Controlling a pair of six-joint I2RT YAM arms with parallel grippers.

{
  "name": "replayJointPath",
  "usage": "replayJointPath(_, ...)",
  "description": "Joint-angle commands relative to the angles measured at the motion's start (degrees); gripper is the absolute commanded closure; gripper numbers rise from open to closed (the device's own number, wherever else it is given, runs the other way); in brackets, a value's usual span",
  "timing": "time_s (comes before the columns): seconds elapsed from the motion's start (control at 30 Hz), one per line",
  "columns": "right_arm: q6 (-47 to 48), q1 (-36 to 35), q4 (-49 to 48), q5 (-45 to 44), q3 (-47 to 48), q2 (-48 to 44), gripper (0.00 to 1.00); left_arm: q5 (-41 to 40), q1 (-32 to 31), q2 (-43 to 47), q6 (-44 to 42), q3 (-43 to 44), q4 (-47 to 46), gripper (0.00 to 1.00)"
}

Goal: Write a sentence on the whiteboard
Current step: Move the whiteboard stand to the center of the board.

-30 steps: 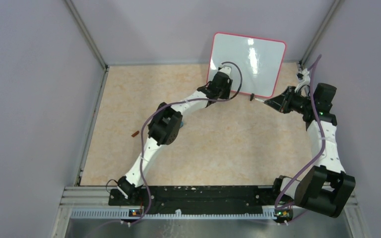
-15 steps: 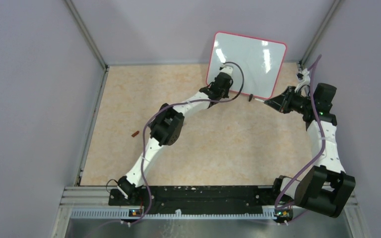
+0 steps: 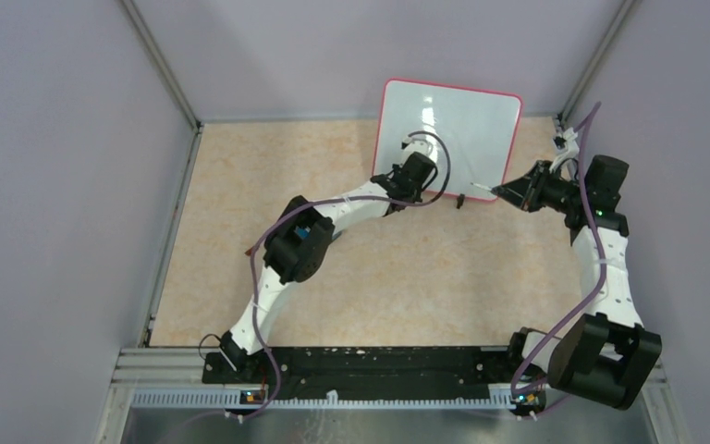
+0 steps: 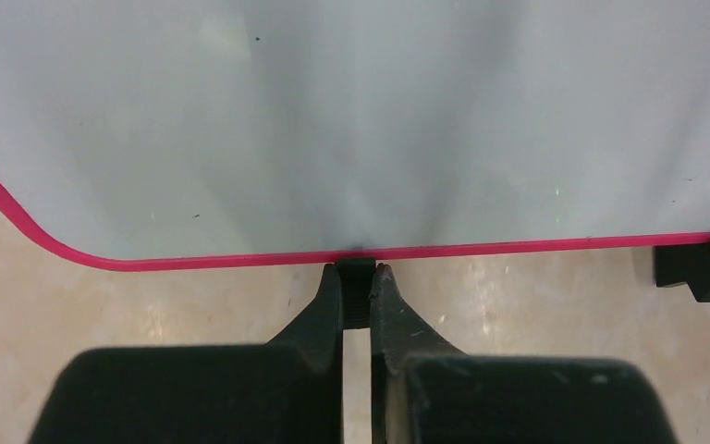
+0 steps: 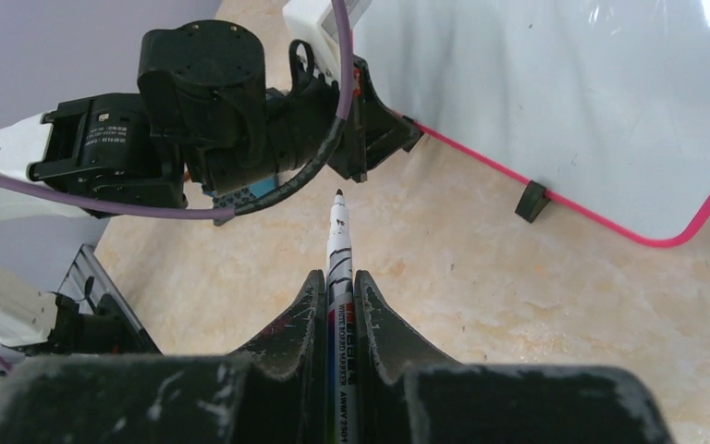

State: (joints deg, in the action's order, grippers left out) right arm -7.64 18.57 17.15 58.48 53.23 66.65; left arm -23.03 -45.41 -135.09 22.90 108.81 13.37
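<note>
The whiteboard (image 3: pixel 458 120) stands at the table's far edge, glossy white with a red-pink frame. Its face (image 4: pixel 361 120) is blank; the sentence is out of view. My left gripper (image 4: pixel 358 277) is shut on the board's black foot (image 4: pixel 357 294) at the lower edge, and hides it from above. The other foot (image 4: pixel 698 268) stands free to the right. My right gripper (image 5: pixel 337 282) is shut on a white whiteboard marker (image 5: pixel 337 245). The marker's tip points at the left wrist, short of the board (image 5: pixel 564 92). From above, the right gripper (image 3: pixel 508 191) is level with the board's right corner.
Grey-purple walls with metal corner posts close in the beige table (image 3: pixel 425 268) on three sides. A blue block (image 5: pixel 250 191) peeks out under the left arm (image 5: pixel 203 102). The black mounting rail (image 3: pixel 361 365) runs along the near edge.
The left gripper has shut on the board's foot. The whiteboard has shifted and turned to the left with it, and the left elbow swung left. The right arm kept still.
</note>
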Motion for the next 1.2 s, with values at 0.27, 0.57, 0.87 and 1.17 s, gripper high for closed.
replayJointPath(0.27,-0.6,0.9,-4.2,9.0,-0.1,-6.3,1.00,-0.6,-4.3,20.6,13.7,-25.2,3.4,1.00)
replayJointPath(0.57,-0.4,0.9,-4.2,10.1,-0.4,-7.2,1.00,3.2,-11.0,24.5,17.7,-32.1,2.8,0.76)
replayJointPath(0.87,0.0,0.9,-4.0,11.4,-0.1,-7.2,1.00,13.4,-11.5,24.2,17.0,-29.5,3.5,0.35)
replayJointPath(1.17,-3.6,1.7,-7.0,14.4,0.4,-7.4,1.00,34.4,-13.1,24.9,8.4,-30.2,-4.4,0.29)
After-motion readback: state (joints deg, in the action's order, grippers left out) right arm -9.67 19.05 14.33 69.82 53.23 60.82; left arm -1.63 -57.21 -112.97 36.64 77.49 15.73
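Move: The whiteboard stand's left foot is already pinched in the left hand, and the clear middle of the table it goes to lies some 14 cm back and 4 cm left. The stand's right foot is about 11 cm right and 3 cm back of that hand; the brick baseplate lies roughly 23 cm left and 11 cm back. From the right hand, which holds the marker, the left foot is about 15 cm ahead, 17 cm left and 18 cm lower. The whiteboard stand is dragged by its left foot towards the robot, the left hand pulling back about 15 cm and at first slightly left. Then the fingers open wide and let go of the foot, the hand backing off some 7 cm more and drifting right while tipping down and turning clockwise. The right hand keeps the marker, rising about 5 cm and easing back and left. ##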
